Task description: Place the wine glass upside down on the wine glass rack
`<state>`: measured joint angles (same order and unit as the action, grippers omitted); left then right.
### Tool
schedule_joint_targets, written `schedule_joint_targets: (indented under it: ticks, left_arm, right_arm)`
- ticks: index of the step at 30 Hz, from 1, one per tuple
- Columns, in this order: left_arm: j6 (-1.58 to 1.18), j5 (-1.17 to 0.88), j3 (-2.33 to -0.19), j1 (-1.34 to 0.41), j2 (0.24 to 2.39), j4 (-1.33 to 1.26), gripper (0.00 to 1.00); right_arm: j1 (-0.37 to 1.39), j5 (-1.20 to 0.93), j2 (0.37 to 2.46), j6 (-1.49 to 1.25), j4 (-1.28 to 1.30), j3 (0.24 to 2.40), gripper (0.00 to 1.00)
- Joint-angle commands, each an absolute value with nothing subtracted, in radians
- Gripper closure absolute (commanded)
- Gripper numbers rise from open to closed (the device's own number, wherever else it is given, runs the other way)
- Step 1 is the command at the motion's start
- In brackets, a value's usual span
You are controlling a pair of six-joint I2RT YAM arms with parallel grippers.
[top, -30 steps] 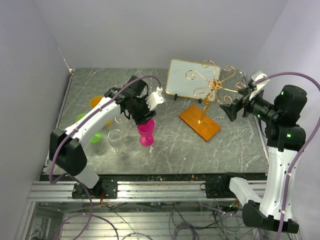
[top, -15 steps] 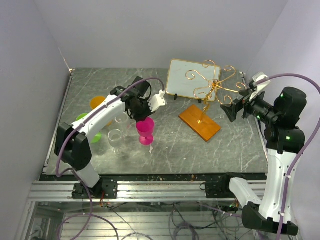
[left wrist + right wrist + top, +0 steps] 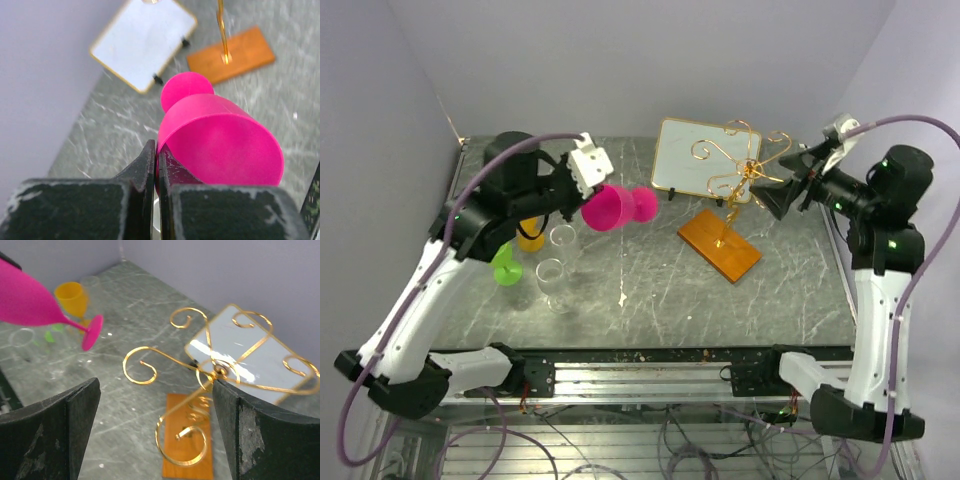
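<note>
The pink wine glass point(image 3: 615, 208) hangs in the air on its side, foot pointing right toward the rack. My left gripper point(image 3: 582, 203) is shut on its rim; in the left wrist view the fingertips point(image 3: 150, 152) pinch the bowl wall of the glass point(image 3: 220, 135). The wine glass rack point(image 3: 745, 172) has gold scrolled arms on a thin post over an orange-brown base point(image 3: 720, 245). My right gripper point(image 3: 767, 199) is open right beside the rack's top. In the right wrist view its gripper point(image 3: 155, 425) frames the scrolls point(image 3: 215, 370), with the pink glass point(image 3: 30, 300) at far left.
A gold-framed mirror-like panel point(image 3: 685, 155) stands behind the rack. On the left of the table stand a yellow glass point(image 3: 530, 238), a green glass point(image 3: 505, 268) and two clear glasses point(image 3: 552, 282). Walls close in at the back and both sides.
My left gripper shut on the pink glass's rim, then lifted it off the table and tipped it sideways. My right gripper rose slightly toward the rack's top.
</note>
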<state>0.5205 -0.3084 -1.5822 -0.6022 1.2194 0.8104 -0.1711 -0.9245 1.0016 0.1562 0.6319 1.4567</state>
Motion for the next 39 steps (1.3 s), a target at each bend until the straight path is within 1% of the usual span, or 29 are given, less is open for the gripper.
schedule_joint_targets:
  ticks: [1, 4, 7, 12, 17, 23, 30, 37, 39]
  left_arm:
    - [0.351, -0.328, -1.657, -0.608, 1.194, 0.605, 0.93]
    - [0.265, -0.297, -1.777, -0.607, 1.226, 0.582, 0.93]
    - [0.213, -0.283, -1.823, -0.607, 1.236, 0.555, 0.93]
    - [0.142, -0.237, -1.797, -0.583, 1.203, 0.504, 0.93]
    - [0.072, -0.314, -1.813, -0.528, 1.199, 0.500, 0.93]
    - [0.020, -0.362, -1.797, -0.467, 1.185, 0.480, 0.93]
    - [-0.001, -0.413, -1.770, -0.438, 1.181, 0.460, 0.93]
    - [-0.007, -0.428, -1.763, -0.437, 1.185, 0.447, 0.93]
    - [-0.006, -0.424, -1.760, -0.437, 1.186, 0.444, 0.93]
  right_arm:
    - [-0.077, -1.002, 1.070, 0.024, 0.485, 1.486, 0.06]
    - [0.031, -0.950, 1.152, 0.037, 0.509, 1.567, 0.06]
    - [0.113, -0.906, 1.219, 0.010, 0.485, 1.606, 0.08]
    - [0.218, -0.895, 1.304, -0.085, 0.406, 1.631, 0.12]
    - [0.317, -0.840, 1.365, -0.161, 0.362, 1.644, 0.17]
    - [0.403, -0.783, 1.391, -0.231, 0.283, 1.640, 0.27]
    - [0.479, -0.624, 1.460, -0.212, 0.315, 1.740, 0.43]
    - [0.489, -0.533, 1.500, -0.222, 0.335, 1.801, 0.60]
    - [0.489, -0.518, 1.493, -0.220, 0.336, 1.794, 0.62]
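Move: My left hand still pinches the pink wine glass by its bowl rim. The right gripper that it will meet is about 37 cm to its right, level ahead and some 6 cm higher; a clear glass stands about 12 cm left, 5 cm ahead and 28 cm below. From my right hand, the pink glass's middle is roughly 30 cm left, 2 cm ahead and 9 cm lower; the rack top is about 11 cm ahead, 3 cm left and 12 cm below. With my right hand I sweep about 20 cm left and some 6 cm forward, away from above the rack's near side to the pink glass's foot, turning counter-clockwise and narrowing my open fingers to under half around the stem. My left hand keeps its pinch on the rim, lifts the glass 15 cm, fast at first, and rolls some 30 degrees so that its foot end swings up. ##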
